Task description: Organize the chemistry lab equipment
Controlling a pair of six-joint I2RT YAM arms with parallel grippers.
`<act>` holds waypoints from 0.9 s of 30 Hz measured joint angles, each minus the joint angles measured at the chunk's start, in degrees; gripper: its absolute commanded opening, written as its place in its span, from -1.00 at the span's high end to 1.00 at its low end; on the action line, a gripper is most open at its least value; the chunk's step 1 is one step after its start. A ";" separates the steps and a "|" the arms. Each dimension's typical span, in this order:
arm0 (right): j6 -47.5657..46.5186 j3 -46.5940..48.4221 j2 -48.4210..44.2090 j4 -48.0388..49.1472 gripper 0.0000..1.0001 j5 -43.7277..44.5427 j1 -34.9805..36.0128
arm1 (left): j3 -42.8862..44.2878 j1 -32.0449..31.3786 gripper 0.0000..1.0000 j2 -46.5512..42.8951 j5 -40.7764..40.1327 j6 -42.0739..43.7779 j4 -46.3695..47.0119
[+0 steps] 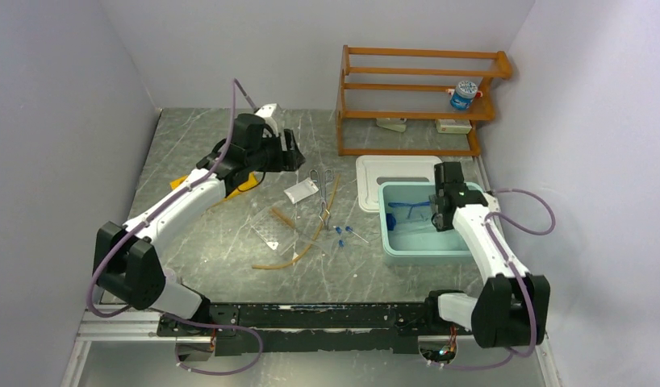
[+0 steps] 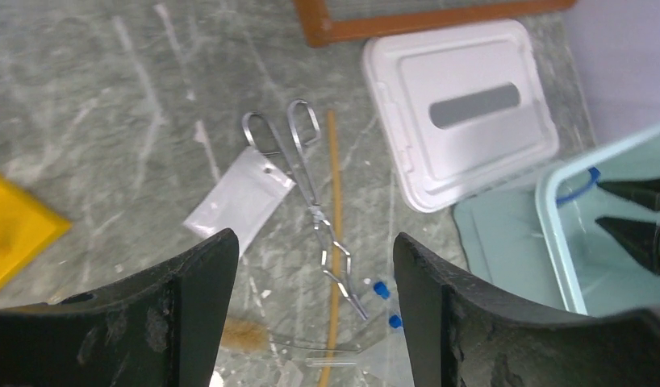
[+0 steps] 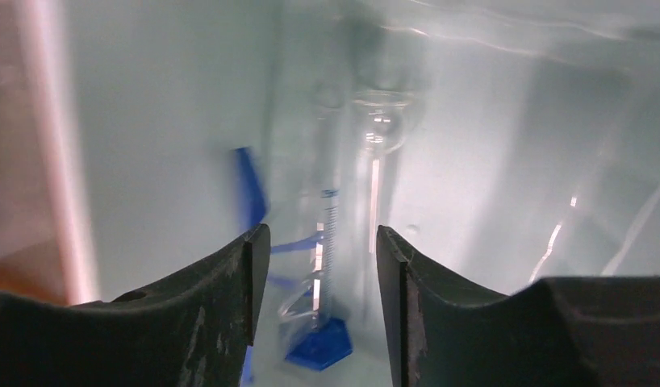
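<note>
My left gripper [image 1: 293, 153] [image 2: 315, 242] hangs open and empty over the table, above the metal tongs [image 1: 321, 189] [image 2: 311, 189], the white packet [image 1: 301, 191] [image 2: 240, 195] and the long tan tube [image 1: 311, 235] [image 2: 335, 201]. Tiny blue-capped tubes [image 1: 343, 234] [image 2: 381, 290] lie just right of the tongs. The yellow rack [image 1: 184, 181] [image 2: 16, 226] peeks out under the left arm. A clear tray [image 1: 274, 230] lies left of the tube. My right gripper [image 1: 436, 211] [image 3: 320, 238] is open inside the teal tub [image 1: 423, 250]. A clear graduated cylinder with a blue base [image 3: 323, 343] lies between its fingers, untouched, beside the blue-framed goggles [image 1: 407, 208] [image 3: 248, 189].
The tub's white lid [image 1: 391, 171] [image 2: 460, 105] lies flat behind the tub. An orange wooden shelf [image 1: 419, 97] stands at the back right with a small blue-and-white jar [image 1: 464, 94] on it. Grey walls close in on three sides. A tan brush head [image 2: 246, 332] lies near the tray.
</note>
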 measured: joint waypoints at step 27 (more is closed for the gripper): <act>-32.37 3.72 -12.52 8.07 -0.16 -13.27 0.07 | 4.66 -11.65 0.25 28.15 2.86 -6.45 2.16</act>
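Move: The steel tongs lie on the table about 10 cm to the right of the left hand and some 20 cm below, level with it front to back. The white zip bag is about 5 cm to the left of the tongs and 4 cm farther out; the brown tubing runs some 2 cm to their right, and the blue-capped vials sit about 5 cm right and 8 cm nearer. From the right hand the tongs are roughly 31 cm left, 9 cm ahead and 8 cm below. Down and to the right, the left hand swoops about 17 cm down and 10 cm across onto the tongs, easing slightly back, its fingers tipping some 20 degrees steeper and narrowing to about half open around the jaw end. The right hand, empty and open, lifts out of the bin by 8 to 9 cm, then drifts left and forward while turning counter-clockwise about 30 degrees. ##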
